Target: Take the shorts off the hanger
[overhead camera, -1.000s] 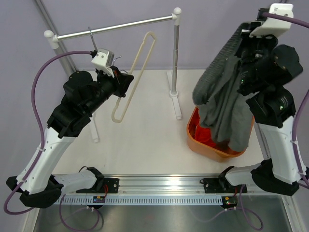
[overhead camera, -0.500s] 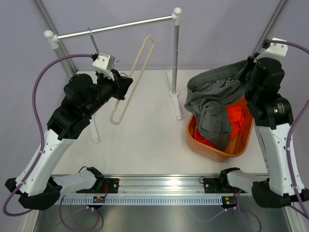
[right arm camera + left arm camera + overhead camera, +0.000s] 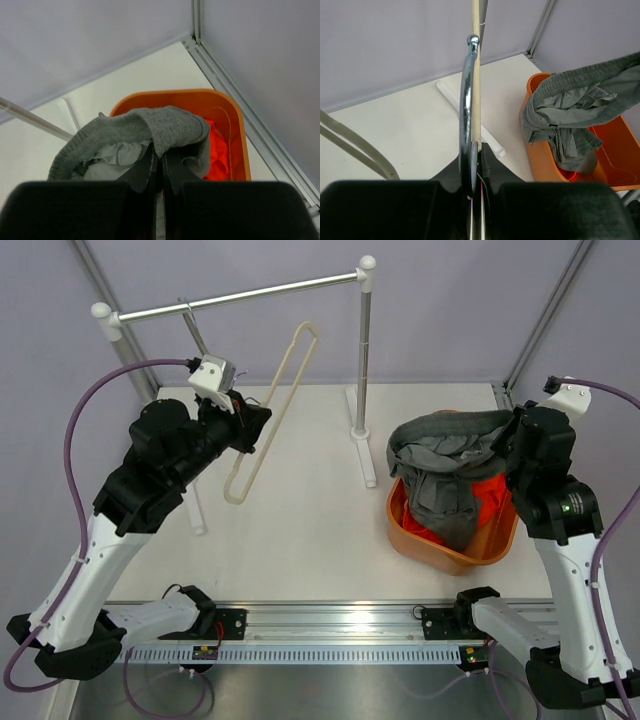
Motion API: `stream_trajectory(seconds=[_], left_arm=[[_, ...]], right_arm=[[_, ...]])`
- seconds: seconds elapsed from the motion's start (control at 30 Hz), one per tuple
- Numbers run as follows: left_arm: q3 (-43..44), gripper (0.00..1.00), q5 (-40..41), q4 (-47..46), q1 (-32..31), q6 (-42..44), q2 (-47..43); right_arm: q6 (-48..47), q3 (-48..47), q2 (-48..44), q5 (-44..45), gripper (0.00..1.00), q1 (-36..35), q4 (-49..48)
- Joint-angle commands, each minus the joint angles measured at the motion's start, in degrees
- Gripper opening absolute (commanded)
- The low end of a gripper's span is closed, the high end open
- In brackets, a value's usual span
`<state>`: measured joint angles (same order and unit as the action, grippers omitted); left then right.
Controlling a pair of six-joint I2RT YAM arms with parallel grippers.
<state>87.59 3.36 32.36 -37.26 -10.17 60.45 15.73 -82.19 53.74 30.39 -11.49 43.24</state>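
Note:
The grey shorts (image 3: 445, 465) hang bunched over the orange bin (image 3: 440, 545), their waistband stretched up toward my right gripper (image 3: 510, 440), which is shut on the fabric. In the right wrist view the grey shorts (image 3: 165, 125) fold over the closed right gripper (image 3: 161, 157). The orange-red shorts (image 3: 490, 495) lie inside the bin, partly under the grey ones. My left gripper (image 3: 252, 422) is shut on the bare cream hanger (image 3: 275, 405), held tilted below the rail. In the left wrist view the hanger (image 3: 476, 75) and its chrome hook (image 3: 466, 100) run up from the left gripper (image 3: 476, 155).
The clothes rack's rail (image 3: 240, 295) spans the back, with its right post (image 3: 362, 370) and white foot (image 3: 362, 445) standing left of the bin. Its left post is mostly hidden behind my left arm. Metal frame uprights (image 3: 545, 315) stand at the table's back corners.
My right arm has come down and back, lowering the grey shorts from high in the air onto the bin. The left arm and hanger have shifted slightly left.

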Motion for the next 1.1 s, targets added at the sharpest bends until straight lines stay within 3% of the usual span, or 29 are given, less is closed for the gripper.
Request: stream_trajectory(seconds=[0.0,0.3,0.43,0.5,0.6,0.7,0.93,1.07], left_arm=[[0.12,0.0,1.13,-0.99,-0.27,1.38,-2.26],[0.12,0.0,1.48,1.65,-0.27,0.77,-1.47],[0.12,0.0,1.92,2.36,-0.27,0.59,-0.77],[0.47,0.0,2.09,3.06,-0.27,0.24,-0.16],[1.7,0.0,2.53,4.72,-0.27,0.15,0.64],[3.54,0.0,2.88,7.27,-0.27,0.16,1.95],[6.36,0.0,6.74,13.51,-0.27,-2.04,4.15],[6.54,0.0,11.75,15.8,-0.27,-3.27,3.37]], right_arm=[[3.52,1.77,-2.83,1.34,0.01,1.11,0.7],[3.35,2.21,-9.61,4.68,0.1,1.03,4.3],[3.61,5.45,-8.83,3.54,0.2,1.11,4.39],[4.22,6.51,-7.77,1.44,0.32,1.11,4.74],[4.93,8.54,-7.59,-2.07,0.58,1.11,3.26],[5.1,8.28,-6.89,-4.54,0.72,1.11,2.46],[5.02,6.0,-4.78,-10.43,0.82,1.11,1.76],[4.93,5.99,-3.9,-13.51,0.83,1.11,0.79]])
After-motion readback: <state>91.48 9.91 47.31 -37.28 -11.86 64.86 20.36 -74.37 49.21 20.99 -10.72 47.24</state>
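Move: The basket that the right hand takes the grey shorts to has its middle nearly under this hand: about 4 cm ahead, 3 cm left and 33 cm below. The red garment lies inside it at about that place. The foot of the rack's right post is some 22 cm left and 24 cm ahead, 40 cm down. From the left hand, still gripping the cream hanger, the rail's middle is roughly 20 cm ahead, level sideways and 8 cm higher. Down a little, then back about 5 cm with a slight rise, the right hand tugs the grey waistband over the basket and opens wide as it draws back, letting go. Fingers still spreading, it sinks again and eases forward and left over the cloth. The left hand, still gripping the cream hanger, lowers about 5 cm and tips its fingers down some 10 degrees. ##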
